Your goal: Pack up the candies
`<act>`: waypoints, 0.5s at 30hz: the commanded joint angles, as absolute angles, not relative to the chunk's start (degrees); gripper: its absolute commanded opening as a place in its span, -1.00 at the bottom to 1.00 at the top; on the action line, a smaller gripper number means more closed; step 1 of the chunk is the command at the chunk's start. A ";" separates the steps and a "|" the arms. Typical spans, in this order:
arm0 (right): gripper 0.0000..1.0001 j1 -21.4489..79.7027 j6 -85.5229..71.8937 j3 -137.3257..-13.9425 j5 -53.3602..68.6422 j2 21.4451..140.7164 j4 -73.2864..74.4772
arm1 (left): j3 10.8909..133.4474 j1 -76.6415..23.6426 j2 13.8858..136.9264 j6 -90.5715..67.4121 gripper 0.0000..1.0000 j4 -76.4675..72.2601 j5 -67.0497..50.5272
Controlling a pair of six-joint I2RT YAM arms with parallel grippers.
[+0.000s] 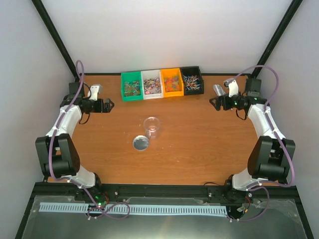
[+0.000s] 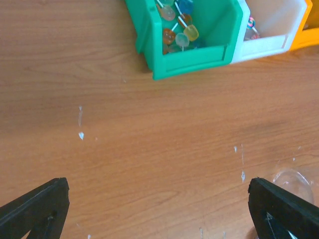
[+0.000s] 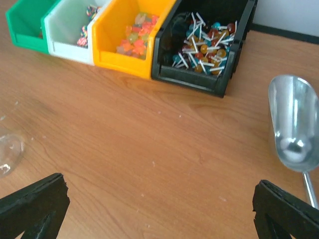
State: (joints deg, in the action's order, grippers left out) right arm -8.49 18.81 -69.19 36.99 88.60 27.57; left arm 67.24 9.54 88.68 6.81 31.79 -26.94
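Observation:
The candies lie in four small bins in a row at the table's back: green (image 1: pixel 131 85), white (image 1: pixel 152 83), orange (image 1: pixel 172 82) and black (image 1: pixel 192 79). Lollipop-like candies (image 2: pixel 177 27) show in the green bin, orange and pink candies (image 3: pixel 134 37) in the orange bin, stick candies (image 3: pixel 204 47) in the black one. My left gripper (image 1: pixel 110 105) is open and empty, left of the bins; its jaws stand wide apart over bare wood (image 2: pixel 157 199). My right gripper (image 1: pixel 213 103) is open and empty, right of the bins (image 3: pixel 159 199).
A clear jar (image 1: pixel 152 127) stands open at mid-table, its round silver lid (image 1: pixel 141 143) lying just in front of it. A metal scoop (image 3: pixel 294 127) lies beside my right gripper.

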 commanded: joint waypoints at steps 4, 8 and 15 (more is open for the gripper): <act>1.00 -11.72 26.68 -65.62 34.87 84.78 29.97 | 59.27 7.66 79.95 5.13 1.00 24.17 -23.52; 1.00 -15.27 28.33 -68.95 37.15 88.32 34.30 | 57.96 7.15 77.26 6.05 0.99 24.10 -25.17; 1.00 -18.39 28.47 -71.87 31.31 95.14 33.20 | 59.44 6.79 75.23 8.68 1.00 25.83 -30.22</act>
State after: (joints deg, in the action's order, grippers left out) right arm -17.21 26.59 -69.73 34.87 91.20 32.82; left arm 57.82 7.16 76.42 6.28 26.11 -25.93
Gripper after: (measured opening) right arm 1.000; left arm 0.999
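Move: The metal scoop lies about 13 cm ahead of the right hand, 10 cm to its right and 18 cm below it. The black bin is some 20 cm ahead and 7 cm left of that hand, the orange bin 20 cm ahead and 19 cm left. From the left hand, the clear jar stands roughly 23 cm right and 8 cm back, with the silver lid about 17 cm right and 15 cm back. The green bin is about 18 cm ahead and 9 cm right of it. Towards the scoop goes the right hand, wide open and touching nothing: it eases back about 2 cm, then sweeps some 7 cm to its right while sinking 3 cm, regaining a little reach and turning slightly clockwise. The left hand, also open, draws back about 3 cm and edges right towards the jar, dipping first, then rising as its fingers tip up some 10 degrees. ##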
